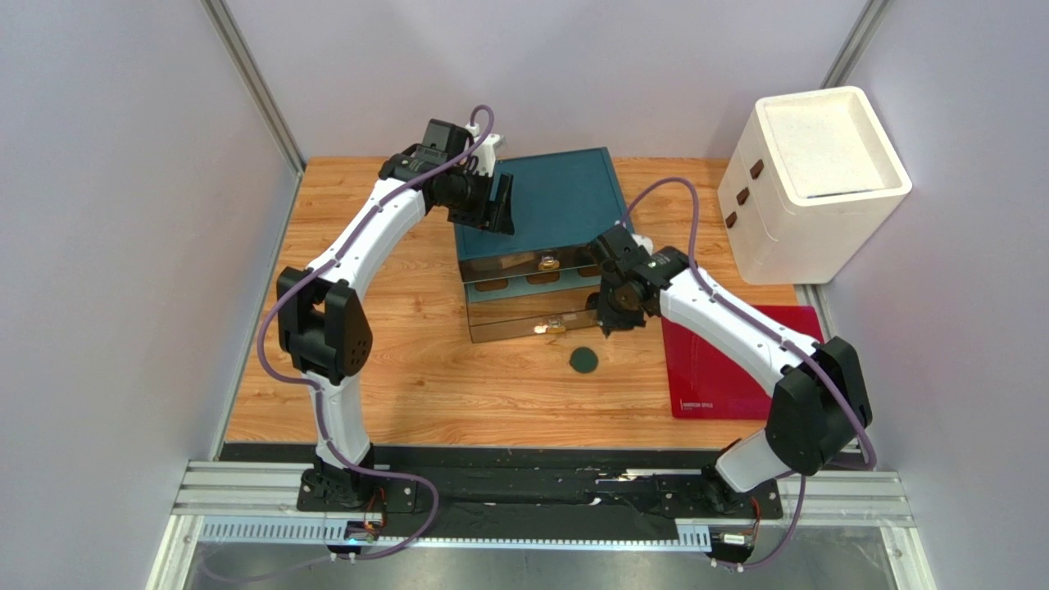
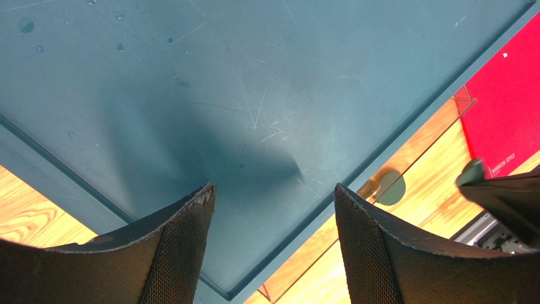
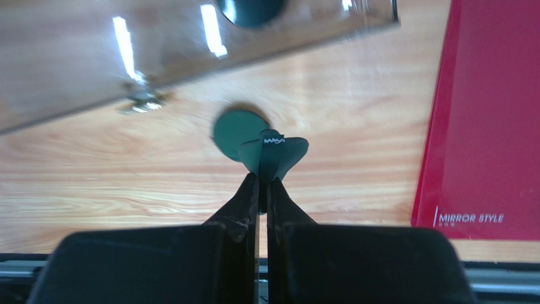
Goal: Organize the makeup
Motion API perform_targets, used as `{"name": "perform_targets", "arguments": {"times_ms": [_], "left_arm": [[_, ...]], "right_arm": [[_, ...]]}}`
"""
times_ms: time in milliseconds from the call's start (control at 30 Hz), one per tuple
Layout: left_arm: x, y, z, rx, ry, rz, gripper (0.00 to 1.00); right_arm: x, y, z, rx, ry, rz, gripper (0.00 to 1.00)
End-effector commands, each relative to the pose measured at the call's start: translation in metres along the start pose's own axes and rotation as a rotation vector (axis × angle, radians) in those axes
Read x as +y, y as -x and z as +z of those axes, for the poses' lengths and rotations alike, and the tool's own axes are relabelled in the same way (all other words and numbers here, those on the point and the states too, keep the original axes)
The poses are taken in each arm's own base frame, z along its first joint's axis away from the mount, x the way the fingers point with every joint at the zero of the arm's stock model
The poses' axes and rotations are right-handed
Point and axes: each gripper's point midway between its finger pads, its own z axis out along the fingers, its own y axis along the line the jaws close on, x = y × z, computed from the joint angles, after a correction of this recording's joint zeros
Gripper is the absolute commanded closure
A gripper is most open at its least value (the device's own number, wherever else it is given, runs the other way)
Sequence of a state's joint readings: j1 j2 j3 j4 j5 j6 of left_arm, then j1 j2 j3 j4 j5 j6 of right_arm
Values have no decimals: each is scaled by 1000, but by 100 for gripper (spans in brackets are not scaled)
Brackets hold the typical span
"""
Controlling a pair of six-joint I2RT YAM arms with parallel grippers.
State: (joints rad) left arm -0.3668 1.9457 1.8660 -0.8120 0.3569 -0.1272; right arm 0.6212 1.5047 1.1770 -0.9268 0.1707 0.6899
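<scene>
In the right wrist view my right gripper (image 3: 263, 183) is shut on a dark green disc (image 3: 274, 152), which bends between the fingertips and hangs above the wooden table. A second green disc (image 3: 236, 128) lies flat on the table just beyond it, seen from above (image 1: 584, 360) in front of the drawers. A third green disc (image 3: 250, 9) sits inside the clear drawer (image 3: 190, 50). My left gripper (image 2: 274, 209) stands open over the lid of the teal box (image 2: 253, 95) with nothing between its fingers. In the top view the right gripper (image 1: 612, 322) is at the right end of the pulled-out drawer.
The teal box (image 1: 554, 197) has clear drawers (image 1: 530, 322) pulled out toward me, and oval cut-outs in its teal panel. A red mat (image 1: 739, 363) lies right of the drawers. A white foam box (image 1: 819, 178) stands at the back right. Grey walls close in both sides.
</scene>
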Motion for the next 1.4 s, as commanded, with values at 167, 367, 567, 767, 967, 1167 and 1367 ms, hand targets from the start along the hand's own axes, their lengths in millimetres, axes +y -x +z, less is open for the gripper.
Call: {"name": "perform_targets", "arguments": {"times_ms": [167, 367, 567, 767, 967, 1167, 1367], "left_arm": [[26, -65, 23, 226, 71, -68, 24], [27, -66, 22, 229, 75, -66, 24], [26, -64, 22, 226, 74, -66, 24], [25, -64, 22, 225, 68, -68, 24], [24, -64, 22, 225, 63, -70, 24], [26, -67, 22, 232, 71, -69, 24], [25, -70, 20, 236, 69, -67, 24]], "right_arm": [[52, 61, 8, -91, 65, -41, 100], [74, 77, 23, -72, 78, -51, 99], [81, 86, 18, -100, 102, -48, 62], [71, 87, 8, -135, 82, -55, 38], [55, 70, -4, -154, 83, -115, 39], [44, 24, -12, -168, 148, -252, 41], [37, -19, 20, -108, 128, -334, 44]]}}
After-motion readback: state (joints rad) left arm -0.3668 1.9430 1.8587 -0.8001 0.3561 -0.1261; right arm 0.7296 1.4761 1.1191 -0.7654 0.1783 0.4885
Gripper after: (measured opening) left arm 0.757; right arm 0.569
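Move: My right hand already pinches a green puff. Its place in the open lower drawer, just behind the handle, is about 6 cm ahead, 6 cm left and some 8 cm below. The handle is roughly 3 cm ahead and 6 cm left; the puff already in the drawer is about 7 cm ahead and 1 cm left. The last loose puff lies on the table, 2 cm back and 2 cm left. From my left hand the drawer place is about 12 cm back, 6 cm right and 16 cm lower. My right hand carries the pinched puff forward and left over the drawer front, about 8 and 6 cm, rising a little, then dipping some 3 cm. I spread the fingers to let go of it behind the handle, then draw back about 8 cm and 3 cm right, still open and turning some 10–15 degrees counter-clockwise, to just above the last loose puff. ##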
